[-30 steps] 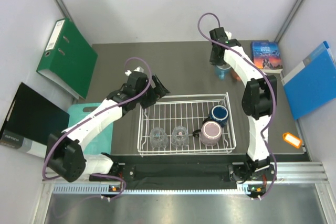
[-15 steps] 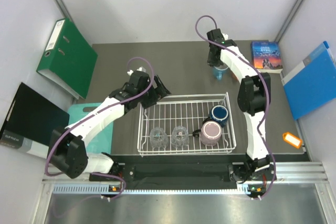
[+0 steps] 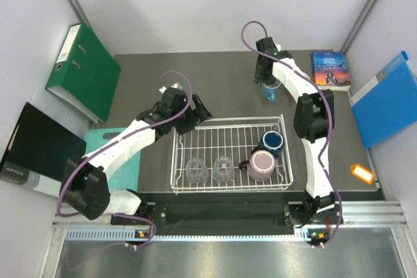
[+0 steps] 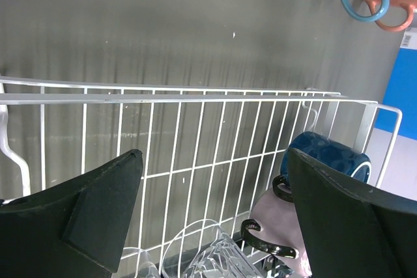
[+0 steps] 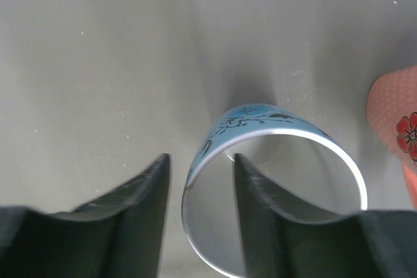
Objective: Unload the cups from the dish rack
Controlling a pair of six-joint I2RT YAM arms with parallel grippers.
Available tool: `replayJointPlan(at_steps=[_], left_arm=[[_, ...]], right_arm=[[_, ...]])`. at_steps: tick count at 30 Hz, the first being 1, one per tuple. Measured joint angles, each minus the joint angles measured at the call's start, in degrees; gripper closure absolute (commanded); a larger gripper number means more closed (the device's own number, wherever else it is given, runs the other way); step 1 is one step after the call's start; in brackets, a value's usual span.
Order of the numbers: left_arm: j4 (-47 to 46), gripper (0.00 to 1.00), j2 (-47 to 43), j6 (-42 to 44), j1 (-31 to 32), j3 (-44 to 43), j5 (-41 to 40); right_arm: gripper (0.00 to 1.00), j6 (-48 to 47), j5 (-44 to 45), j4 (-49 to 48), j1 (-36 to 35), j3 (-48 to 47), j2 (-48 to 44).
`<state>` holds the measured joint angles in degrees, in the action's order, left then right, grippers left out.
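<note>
The white wire dish rack (image 3: 228, 120) holds a dark navy mug (image 3: 272, 140), a mauve-pink mug (image 3: 262, 164) and two clear tumblers (image 3: 196, 170) (image 3: 223, 168). The light blue mug (image 3: 268, 92) stands on the table behind the rack. My right gripper (image 3: 266, 81) is over it. In the right wrist view the gripper (image 5: 199, 161) straddles the mug's rim (image 5: 260, 120), jaws slightly apart from the wall. The orange mug (image 5: 394, 122) stands just right of it. My left gripper (image 3: 195, 112) hangs open and empty over the rack's far left corner (image 4: 195, 96), with the navy mug (image 4: 329, 154) and a tumbler (image 4: 215, 258) below.
A green binder (image 3: 81, 69) and a black folder (image 3: 36, 151) lie at the left, with a teal cutting board (image 3: 98, 141) beside the rack. A book (image 3: 330, 69), a blue folder (image 3: 388, 99) and an orange tag (image 3: 363, 174) lie at the right.
My right gripper and the light blue mug have shifted a little to the left; the orange mug is now hidden behind the arm in the top view. The left gripper has barely moved.
</note>
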<state>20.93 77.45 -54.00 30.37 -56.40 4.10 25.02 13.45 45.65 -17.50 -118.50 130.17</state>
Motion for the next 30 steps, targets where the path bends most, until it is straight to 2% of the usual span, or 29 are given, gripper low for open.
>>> replayJointPlan(at_steps=[6,8,11,16,20,25,30], left_arm=[[-0.2,0.04,0.0,0.0,0.0,-0.1,0.0],[-0.3,0.04,0.0,0.0,0.0,-0.1,0.0],[-0.3,0.04,0.0,0.4,0.0,-0.4,-0.3],[3.2,0.04,0.0,5.4,1.0,-6.7,-4.0],[3.2,0.04,0.0,10.9,4.5,-12.7,-7.1],[3.4,0.05,0.3,20.2,14.6,-14.8,-10.4],[4.4,0.05,3.5,30.9,24.7,-18.2,-10.8]], right_arm=[[0.29,0.0,-1.0,-1.9,0.0,1.8,-1.3],[0.20,0.3,-2.6,-3.6,0.0,4.6,-3.7],[0.11,0.8,-5.2,-6.1,-0.1,7.5,-8.6],[0.06,1.4,-9.4,-11.5,-0.6,10.9,-21.9],[0.06,1.8,-11.9,-18.0,-1.0,20.8,-38.2],[0.07,2.1,-14.3,-24.0,-1.3,37.6,-59.1],[0.07,2.1,-14.9,-23.4,-1.9,50.1,-71.5]])
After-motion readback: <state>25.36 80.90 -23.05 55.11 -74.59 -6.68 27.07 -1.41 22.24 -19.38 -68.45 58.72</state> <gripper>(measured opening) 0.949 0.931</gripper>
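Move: The light blue cup stands on the table by the right gripper, its middle about 3 cm to the right and 4 cm below, with the fingers already loose either side of its wall. The orange cup is some 14 cm to the right, level with that hand. From the left gripper, the pink cup lies in the rack about 21 cm right, 8 cm back and 9 cm below. The navy cup is some 25 cm right and 1 cm back, the nearer glass 8 cm right and 10 cm back. Open the right gripper wide and lift it clear of the light blue cup, nearly straight up at first, then draw it back towards the base, about 20 cm in all, tipping the fingers up some 40 degrees. Raise the left gripper, still open, about 9 cm, then carry it right and back over the rack towards the pink cup, rolling it clockwise. ##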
